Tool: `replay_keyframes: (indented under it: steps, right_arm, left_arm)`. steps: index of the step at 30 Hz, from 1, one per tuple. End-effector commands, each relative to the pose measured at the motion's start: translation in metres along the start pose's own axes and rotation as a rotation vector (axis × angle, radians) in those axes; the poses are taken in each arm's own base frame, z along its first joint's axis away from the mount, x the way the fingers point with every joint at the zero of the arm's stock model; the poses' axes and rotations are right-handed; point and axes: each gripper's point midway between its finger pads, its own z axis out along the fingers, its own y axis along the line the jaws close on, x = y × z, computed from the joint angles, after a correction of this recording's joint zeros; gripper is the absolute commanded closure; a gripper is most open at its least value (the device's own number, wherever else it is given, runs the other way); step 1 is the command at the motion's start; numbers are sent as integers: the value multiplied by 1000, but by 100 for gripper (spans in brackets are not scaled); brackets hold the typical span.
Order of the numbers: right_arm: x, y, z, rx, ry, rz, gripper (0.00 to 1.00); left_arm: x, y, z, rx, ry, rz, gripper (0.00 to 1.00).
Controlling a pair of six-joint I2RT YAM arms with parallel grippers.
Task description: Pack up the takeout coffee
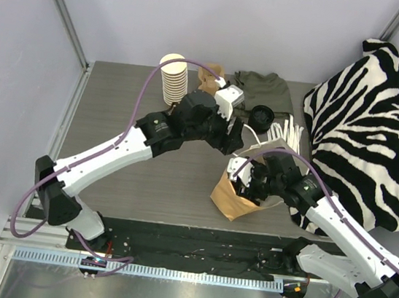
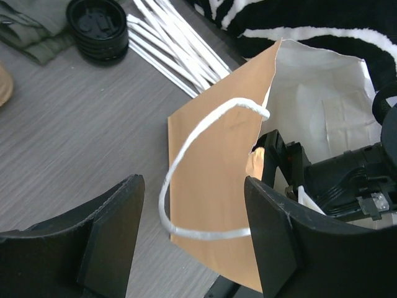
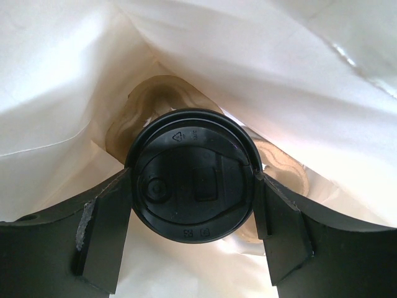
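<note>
The takeout coffee (image 3: 186,155) shows its black lid from above, deep inside the brown paper bag (image 1: 231,199). My right gripper (image 3: 192,177) reaches into the bag and is shut on the coffee, one finger pressed on each side of the lid. In the top view the right gripper (image 1: 248,185) is sunk in the bag's mouth, so the cup is hidden there. My left gripper (image 2: 192,236) hovers open beside the bag (image 2: 214,186). The white handle loop (image 2: 186,152) lies between its fingers without being touched.
A stack of lidless cups (image 1: 172,79) stands at the back. Loose black lids (image 1: 262,116), white sticks (image 1: 290,134) and a green cloth (image 1: 266,90) lie behind the bag. A zebra-striped cloth (image 1: 371,127) covers the right side. A tan moulded shape (image 3: 152,99) lies under the cup.
</note>
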Motion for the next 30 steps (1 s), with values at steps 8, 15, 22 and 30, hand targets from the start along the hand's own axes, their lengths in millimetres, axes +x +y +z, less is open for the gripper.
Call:
replay_keyframes:
  steps: [8, 15, 22, 30]
  right_arm:
    - [28, 2, 3, 20, 94, -48, 81]
    - [30, 1, 2, 30, 94, -58, 81]
    - [30, -1, 0, 47, 95, -59, 81]
    - [29, -4, -3, 74, 91, -40, 81]
  left_arm:
    - [-25, -42, 12, 301, 49, -32, 30]
    - [-12, -40, 31, 304, 130, -28, 36]
    - [-4, -37, 38, 308, 168, 26, 40]
    - [2, -46, 21, 380, 202, 99, 100]
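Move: The bag's left-hand handle loop stands just off the left hand's open fingers, its middle about 4 cm to the right, level fore and aft, and 3 cm lower. The takeout bag's middle is some 8 cm right, 9 cm back and 16 cm below; the black lids lie about 8 cm right, 8 cm ahead and 27 cm down. From the right hand, inside the bag, that loop is roughly 14 cm ahead, 1 cm left and 12 cm up. The left hand slides about 5 cm to the right with its fingers open, over the white handle, then dips some 3 cm while the wrist swings nearly 20 degrees clockwise and tips a little further down; only at the end do the fingers snap almost shut, pinching the handle strand close to the bag's rim. The right hand stays still down inside the bag, keeping its grip around the black-lidded coffee cup. ##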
